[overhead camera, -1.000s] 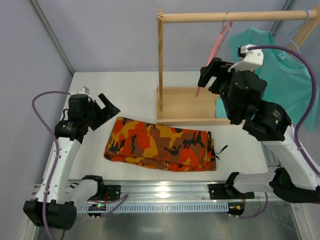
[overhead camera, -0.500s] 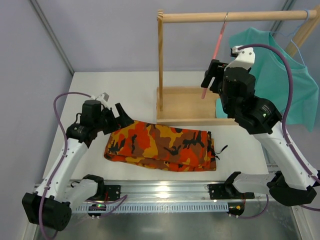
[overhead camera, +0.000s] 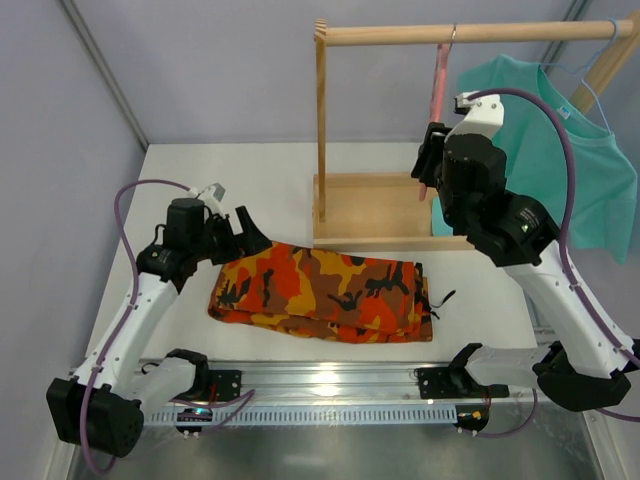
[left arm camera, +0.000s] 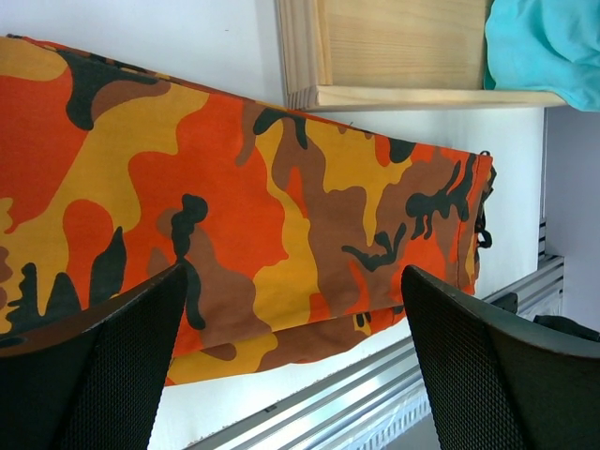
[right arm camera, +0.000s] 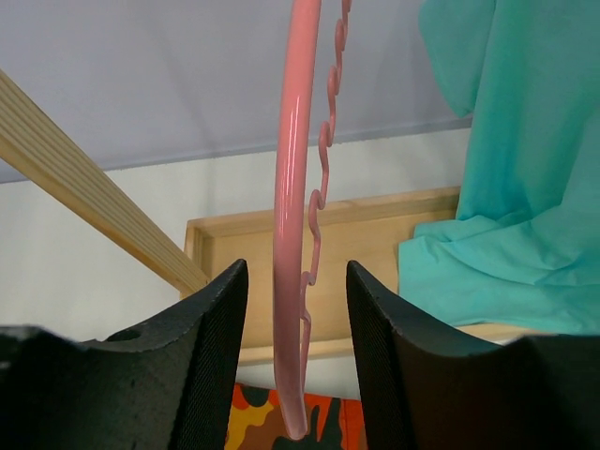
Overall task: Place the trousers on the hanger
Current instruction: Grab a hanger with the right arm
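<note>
The trousers (overhead camera: 320, 290), in orange, red, brown and black camouflage, lie folded flat on the white table; the left wrist view shows the trousers (left arm camera: 234, 216) from close above. My left gripper (overhead camera: 245, 236) hovers over their left end, wide open with nothing in it (left arm camera: 292, 277). The pink hanger (overhead camera: 438, 75) hangs by its hook from the wooden rail. My right gripper (overhead camera: 428, 165) sits at its lower end. In the right wrist view the hanger (right arm camera: 292, 234) passes between the jaws of this gripper (right arm camera: 295, 272), with a gap on each side.
A wooden rack with rail (overhead camera: 470, 33), post (overhead camera: 321, 130) and boxed base (overhead camera: 365, 212) stands at the back. A teal T-shirt (overhead camera: 575, 165) hangs on a light-blue hanger at its right. A metal rail (overhead camera: 320, 385) runs along the near edge.
My left arm has swung right, bringing its open gripper over the trousers' left end. My right gripper has closed in around the hanger's lower end, its jaws narrowing; the hanger now hangs straighter.
</note>
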`<action>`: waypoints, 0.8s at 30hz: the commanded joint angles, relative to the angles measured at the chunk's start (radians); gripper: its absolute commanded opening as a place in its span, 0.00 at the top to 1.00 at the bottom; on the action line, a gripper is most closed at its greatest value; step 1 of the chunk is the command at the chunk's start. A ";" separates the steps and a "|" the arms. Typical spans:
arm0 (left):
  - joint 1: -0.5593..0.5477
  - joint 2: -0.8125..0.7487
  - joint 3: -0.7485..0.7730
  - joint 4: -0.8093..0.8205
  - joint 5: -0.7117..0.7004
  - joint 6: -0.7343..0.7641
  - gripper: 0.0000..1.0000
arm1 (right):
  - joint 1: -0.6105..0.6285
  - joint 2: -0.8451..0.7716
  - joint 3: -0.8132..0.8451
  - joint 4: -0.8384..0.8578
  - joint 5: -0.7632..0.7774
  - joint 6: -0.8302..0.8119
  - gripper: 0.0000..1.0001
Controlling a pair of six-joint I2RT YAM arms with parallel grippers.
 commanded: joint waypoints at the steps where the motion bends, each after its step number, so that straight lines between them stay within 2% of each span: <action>1: -0.001 -0.016 0.020 0.022 0.013 0.032 0.05 | -0.005 0.008 0.002 0.005 0.048 -0.017 0.51; 6: -0.001 -0.007 0.021 0.024 0.025 0.032 0.05 | -0.011 0.008 -0.017 -0.015 0.061 -0.009 0.52; 12: -0.001 -0.016 0.038 0.019 0.035 0.026 0.05 | -0.023 -0.003 -0.058 0.004 0.070 -0.011 0.61; 16: -0.001 -0.025 0.043 0.018 0.042 0.012 0.05 | -0.034 0.002 -0.057 0.023 0.073 -0.034 0.73; 17: -0.001 -0.031 0.043 0.022 0.044 0.003 0.05 | -0.034 0.003 -0.051 0.040 0.080 -0.044 0.81; 20: -0.003 -0.042 0.041 0.027 0.048 -0.006 0.05 | -0.036 0.000 -0.037 0.089 0.091 -0.090 0.96; 24: -0.001 -0.048 0.038 0.036 0.055 -0.015 0.05 | -0.036 -0.017 -0.029 0.168 0.091 -0.147 0.96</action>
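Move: The hanger's near, pink arm already runs between the right hand's half-open fingertips, only about 2 cm ahead of the pads. The rail it hooks over is some 14 cm farther out than that hand, 13 cm higher and 4 cm to the right; the teal shirt hangs about 26 cm to the right and 6 cm ahead. The trousers lie 42 cm below, 21 cm left and 11 cm back. From the left hand, that arm is about 36 cm right, 6 cm ahead and 24 cm up. The right fingers close from half open and pinch the pink arm of the hanger near its lower end. While closing, the hand slides down along the arm about 2.5 cm, easing roughly 1.5 cm right and 1 cm forward; once nearly shut, it starts back up by 1 cm, the wrist having rolled about 5 degrees with its left side dipping. ##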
